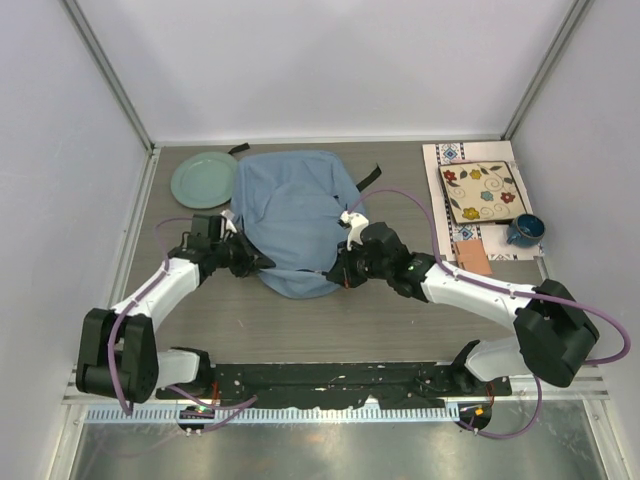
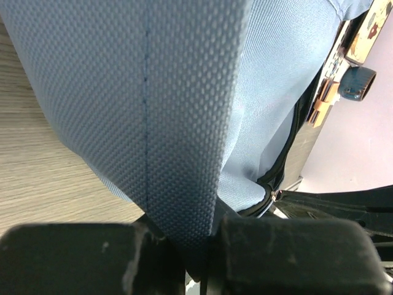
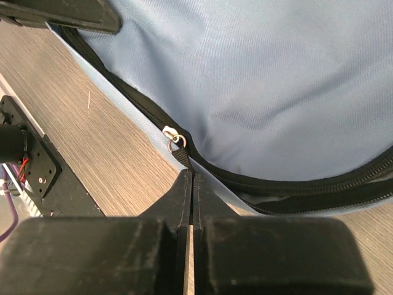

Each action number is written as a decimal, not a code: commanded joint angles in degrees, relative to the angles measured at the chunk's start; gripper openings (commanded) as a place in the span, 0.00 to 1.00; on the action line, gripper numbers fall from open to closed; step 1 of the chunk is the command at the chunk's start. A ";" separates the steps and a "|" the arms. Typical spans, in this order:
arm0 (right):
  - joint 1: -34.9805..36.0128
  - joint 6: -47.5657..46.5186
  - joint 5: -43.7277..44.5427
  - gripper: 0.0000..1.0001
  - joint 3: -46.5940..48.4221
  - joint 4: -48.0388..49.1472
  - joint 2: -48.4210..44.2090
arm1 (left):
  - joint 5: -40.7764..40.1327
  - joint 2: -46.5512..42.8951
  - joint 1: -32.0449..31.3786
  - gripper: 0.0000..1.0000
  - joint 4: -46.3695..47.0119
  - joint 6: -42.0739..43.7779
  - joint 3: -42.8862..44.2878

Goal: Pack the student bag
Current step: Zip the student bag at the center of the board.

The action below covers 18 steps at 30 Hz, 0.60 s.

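The student bag (image 1: 290, 210), a soft light-blue backpack, lies flat in the middle of the table with its black zipper (image 3: 258, 184) along the near edge. My left gripper (image 1: 250, 258) is at the bag's near left edge. In the left wrist view, that left gripper (image 2: 195, 236) is shut on a fold of the blue fabric (image 2: 178, 123). My right gripper (image 1: 345, 270) is at the near right edge. Seen from the right wrist, the right gripper (image 3: 191, 184) is shut on the black zipper pull tab (image 3: 180, 155), just below its metal ring.
A pale green plate (image 1: 203, 180) sits left of the bag at the back. On the right, a patterned placemat (image 1: 445, 160) holds a floral square plate (image 1: 482, 191), a blue mug (image 1: 524, 231) and a small orange item (image 1: 473, 258). Black straps (image 1: 368, 178) stick out behind the bag.
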 commanded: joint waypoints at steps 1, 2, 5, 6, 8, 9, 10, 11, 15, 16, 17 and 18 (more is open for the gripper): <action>-1.47 -1.89 1.42 0.01 0.17 -4.67 -0.42 | 0.73 1.68 5.51 0.00 -2.31 8.62 4.14; -1.47 -1.54 1.16 0.01 -0.09 -4.15 -0.41 | 2.05 2.21 6.30 0.00 -1.87 8.61 4.49; -1.47 -1.01 -0.33 0.01 -0.53 -3.09 -0.15 | 2.41 3.71 7.27 0.09 -1.96 8.79 5.81; -1.55 -0.84 -0.69 0.01 -0.62 -3.00 -0.24 | 2.68 3.80 7.53 0.14 -1.78 8.62 6.16; -1.47 -0.40 -1.57 0.01 -1.23 -2.13 -0.32 | 3.90 3.63 7.88 0.42 -0.30 8.00 6.25; -1.47 -0.05 -1.83 0.01 -1.41 -1.69 -0.50 | 5.48 3.27 7.89 0.53 0.32 7.13 5.99; -1.47 0.04 -2.36 0.01 -1.76 -1.42 -0.59 | 6.01 2.92 7.80 0.61 0.85 6.42 5.82; -1.38 0.13 -2.45 0.01 -1.76 -0.98 -0.68 | 6.37 2.57 7.89 0.73 0.68 5.98 5.73; -1.47 0.13 -2.45 0.01 -1.76 -0.72 -0.33 | 3.92 -1.29 7.71 0.88 -1.78 1.51 3.63; -1.47 0.13 -2.45 0.01 -1.76 -0.28 -0.24 | 3.56 -4.17 7.80 0.93 -1.78 -1.64 2.75; -1.47 0.30 -2.54 0.01 -1.76 -0.28 -0.24 | 3.21 -5.77 7.71 0.95 -1.26 -3.67 0.48; -1.47 0.31 -2.45 0.01 -1.67 -0.19 -0.06 | 2.77 -7.35 7.45 0.98 -1.25 -5.34 -0.59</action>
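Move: Pinched between the left fingers is the student bag's left rim; the zipper slider lies about 15 cm to that hand's right and 3 cm back, at about its height. The plate is some 19 cm ahead and 13 cm left of the left hand, about 8 cm lower. For the right hand, already gripping the pull tab, the slider is 2 cm to the left and 1 cm ahead. Letting go of the bag's left rim, the left hand first eases about 1 cm left with the fingers shut, then spreads them nearly fully as it draws off, ending about 3 cm left, 2 cm forward and 2 cm up. The right hand keeps its pinch on the pull tab and sinks about 1.5 cm, drifting slightly right and back. ##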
